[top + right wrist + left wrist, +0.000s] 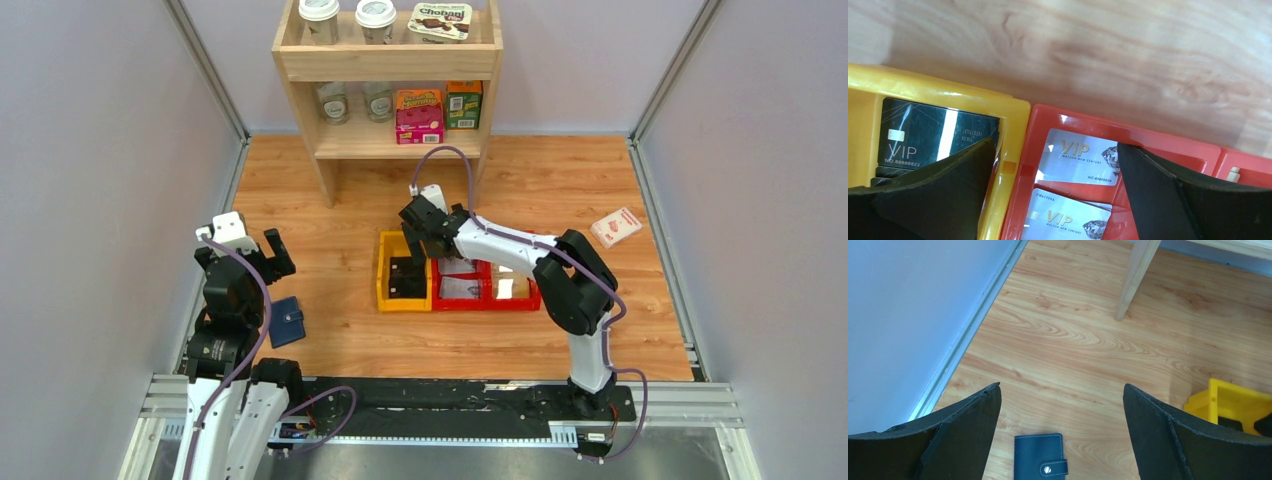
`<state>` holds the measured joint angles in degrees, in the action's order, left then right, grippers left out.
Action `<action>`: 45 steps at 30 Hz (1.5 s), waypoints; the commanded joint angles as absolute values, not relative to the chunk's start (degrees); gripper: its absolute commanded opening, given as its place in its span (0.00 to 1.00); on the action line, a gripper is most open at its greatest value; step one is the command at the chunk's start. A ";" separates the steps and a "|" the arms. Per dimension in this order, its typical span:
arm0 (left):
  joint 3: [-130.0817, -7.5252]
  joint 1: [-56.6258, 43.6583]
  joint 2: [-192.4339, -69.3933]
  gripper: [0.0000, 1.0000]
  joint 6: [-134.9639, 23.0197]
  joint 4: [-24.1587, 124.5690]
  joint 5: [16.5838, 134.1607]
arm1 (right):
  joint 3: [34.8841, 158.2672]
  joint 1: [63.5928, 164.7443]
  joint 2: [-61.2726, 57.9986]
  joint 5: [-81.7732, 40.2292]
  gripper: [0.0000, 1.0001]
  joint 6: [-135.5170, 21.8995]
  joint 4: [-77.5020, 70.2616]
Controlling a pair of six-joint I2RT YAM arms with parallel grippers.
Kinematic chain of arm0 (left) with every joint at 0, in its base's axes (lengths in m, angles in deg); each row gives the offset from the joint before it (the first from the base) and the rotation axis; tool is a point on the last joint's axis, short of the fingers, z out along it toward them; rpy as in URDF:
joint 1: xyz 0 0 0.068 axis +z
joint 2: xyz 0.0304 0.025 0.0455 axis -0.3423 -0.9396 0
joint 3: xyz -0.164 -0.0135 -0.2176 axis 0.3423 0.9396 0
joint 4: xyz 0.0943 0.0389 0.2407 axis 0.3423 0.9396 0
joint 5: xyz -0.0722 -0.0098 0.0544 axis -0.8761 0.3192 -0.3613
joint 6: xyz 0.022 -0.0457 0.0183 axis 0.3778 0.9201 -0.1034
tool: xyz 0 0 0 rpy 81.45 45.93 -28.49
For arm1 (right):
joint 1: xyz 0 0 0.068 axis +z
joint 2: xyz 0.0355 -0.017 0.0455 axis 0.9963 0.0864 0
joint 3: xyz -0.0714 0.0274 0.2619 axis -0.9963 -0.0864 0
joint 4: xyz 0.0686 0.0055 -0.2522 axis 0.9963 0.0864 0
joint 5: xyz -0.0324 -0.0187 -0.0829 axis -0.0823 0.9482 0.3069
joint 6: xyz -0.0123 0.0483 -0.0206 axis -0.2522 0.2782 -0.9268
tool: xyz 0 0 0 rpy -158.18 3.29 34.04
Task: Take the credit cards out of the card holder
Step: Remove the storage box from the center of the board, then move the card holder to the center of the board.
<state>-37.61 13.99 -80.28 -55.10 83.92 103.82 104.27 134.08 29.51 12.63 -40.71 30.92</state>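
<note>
The navy card holder [287,321] lies shut on the wooden table near the left wall, its snap tab fastened [1040,460]. My left gripper [243,262] hangs open just beyond it, nothing between its fingers [1062,386]. My right gripper [418,240] is open above the wall shared by the yellow bin [948,97] and a red bin [1148,140], holding nothing [1055,144]. A black credit card [923,135] marked VIP lies in the yellow bin. Two silver VIP cards [1080,157] lie in the red bin.
A second red bin [512,288] adjoins the first on the right. A white-and-red box [616,226] lies at the right side of the table. A wooden shelf [390,80] with cups, jars and cartons stands at the back, its leg [1135,280] ahead of my left gripper.
</note>
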 commanded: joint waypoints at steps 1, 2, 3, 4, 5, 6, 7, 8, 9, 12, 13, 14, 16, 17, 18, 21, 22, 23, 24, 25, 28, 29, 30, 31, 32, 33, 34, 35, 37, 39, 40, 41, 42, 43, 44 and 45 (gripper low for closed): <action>-37.42 13.69 -79.85 0.98 -56.39 83.16 104.64 | 107.07 131.28 30.92 15.53 1.00 -52.00 21.99; -37.42 13.69 -79.94 0.98 -56.48 83.16 104.64 | 107.51 130.58 31.36 15.17 1.00 -53.24 21.28; -37.42 13.60 -80.03 0.98 -56.48 83.16 104.64 | 108.04 129.96 31.71 14.04 1.00 -54.99 20.75; -37.42 13.60 -80.03 0.98 -56.48 83.07 104.73 | 108.22 129.61 31.98 13.68 1.00 -56.32 20.14; -37.42 13.60 -80.03 0.98 -56.48 83.16 104.81 | 108.30 129.25 31.98 13.50 1.00 -57.55 19.52; -37.33 13.60 -80.12 0.98 -56.56 83.16 104.82 | 108.13 128.90 32.07 13.06 1.00 -58.86 18.38; -37.33 13.60 -80.12 0.98 -56.57 83.16 104.90 | 108.04 128.55 32.15 12.63 1.00 -59.92 17.59; -37.41 13.69 -80.12 0.98 -56.57 83.07 104.90 | 108.13 128.11 32.24 12.45 1.00 -60.54 16.89; -37.42 13.60 -80.20 0.98 -56.57 83.07 104.99 | 108.22 127.67 32.16 12.01 1.00 -61.24 16.70; -37.33 13.60 -80.47 0.98 -56.65 83.07 105.08 | 108.22 126.00 32.16 10.87 1.00 -62.65 14.60; -37.41 13.60 -80.64 0.98 -56.39 83.07 105.17 | 108.30 125.56 31.89 10.43 1.00 -63.00 14.25; -37.33 13.69 -80.73 0.98 -56.39 82.98 105.34 | 108.30 125.21 31.72 9.90 1.00 -63.36 13.63; -37.33 13.60 -80.99 0.98 -56.30 83.07 105.52 | 108.04 124.77 31.02 9.37 1.00 -64.93 12.58; -37.24 13.60 -81.17 0.98 -56.21 83.16 105.69 | 107.95 124.68 30.40 8.93 1.00 -65.29 12.22; -37.24 13.60 -81.35 0.98 -56.13 83.16 105.78 | 107.78 124.51 30.05 8.58 1.00 -65.82 11.87; -37.24 13.60 -81.96 0.98 -56.04 83.25 106.13 | 105.33 124.24 27.94 6.74 1.00 -67.40 8.81; -37.15 13.60 -82.31 0.98 -56.04 83.25 106.22 | 104.62 124.15 27.24 5.86 1.00 -67.92 7.57; -37.15 13.60 -82.40 0.98 -55.86 83.25 106.31 | 104.35 124.07 26.62 5.33 1.00 -68.10 7.13; -37.15 13.69 -82.92 0.98 -55.86 83.33 106.31 | 104.35 124.15 25.92 4.63 1.00 -67.93 7.38; -37.24 13.60 -83.19 0.98 -55.60 83.42 106.31 | 104.61 124.24 25.04 4.19 1.00 -67.23 8.08; -37.68 13.60 -85.21 0.98 -54.72 84.21 106.31 | 103.92 125.20 20.83 3.66 1.00 -63.98 10.72; -37.77 13.60 -85.82 0.98 -54.20 84.56 106.40 | 102.78 125.73 18.38 3.48 1.00 -61.19 10.81; -37.94 13.60 -86.79 0.98 -53.50 84.74 106.57 | 101.11 126.08 16.01 2.78 1.00 -59.68 10.38; -38.20 13.60 -87.58 0.98 -52.97 85.18 106.57 | 99.36 126.43 13.03 1.82 1.00 -58.36 10.03; -38.55 13.60 -89.07 0.99 -51.92 85.35 106.66 | 96.99 126.61 9.25 0.68 1.00 -56.96 9.59; -38.82 13.69 -89.95 1.00 -51.21 86.14 106.57 | 94.79 126.79 6.78 -0.12 1.00 -55.81 9.41; -39.26 13.77 -91.96 1.00 -50.25 86.58 105.96 | 92.77 126.79 3.88 -1.08 1.00 -54.41 9.23; -39.70 14.21 -93.20 1.00 -49.72 87.72 105.52 | 90.57 126.79 1.16 -1.61 1.00 -53.18 9.14; -40.66 15.61 -96.98 1.00 -47.43 89.65 104.12 | 86.44 126.79 -3.68 -2.05 1.00 -51.24 9.06; -41.19 17.54 -101.37 1.00 -45.32 91.76 103.50 | 82.92 126.79 -8.08 -2.06 1.00 -49.13 9.23; -41.19 18.34 -103.74 1.00 -43.75 92.64 103.41 | 81.08 126.79 -10.19 -2.32 1.00 -47.56 9.23; -41.37 19.65 -105.41 1.00 -43.04 93.61 103.23 | 78.71 126.79 -12.12 -3.02 1.00 -46.76 8.97; -41.46 21.58 -108.30 1.00 -42.16 94.23 102.45 | 77.03 126.88 -14.14 -3.98 1.00 -45.97 8.18; -41.81 22.90 -109.46 1.00 -41.63 95.36 102.36 | 75.01 126.96 -16.25 -4.69 1.00 -45.17 7.31; -41.81 23.35 -111.91 1.00 -40.84 95.81 102.88 | 72.99 127.05 -17.93 -5.39 1.00 -44.30 5.99; -41.90 23.96 -114.02 1.00 -40.40 96.77 103.40 | 71.32 127.05 -19.68 -5.83 1.00 -43.68 4.85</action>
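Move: The right hand's open fingers are already at the storage boxes, just inside their far edge: the yellow box's middle lies about 8 cm left and 5 back, the silver-card red box's some 4 right and 5 back. The shelf's right leg stands some 14 cm ahead and 7 right. From the left hand the blue card holder is roughly 23 cm below, 3 back and 2 right; the yellow box is about 27 right and 6 ahead. Forward and slowing, the right hand keeps pushing the row of boxes towards the shelf with open fingers for about 10 cm, edging slightly right. Then it lifts off, rising steeply some 15 cm while drawing back past its starting place and rolling its left side up. Late on, the left hand sinks about 12 cm over the card holder, fingers open, tipping down some 30 degrees. ##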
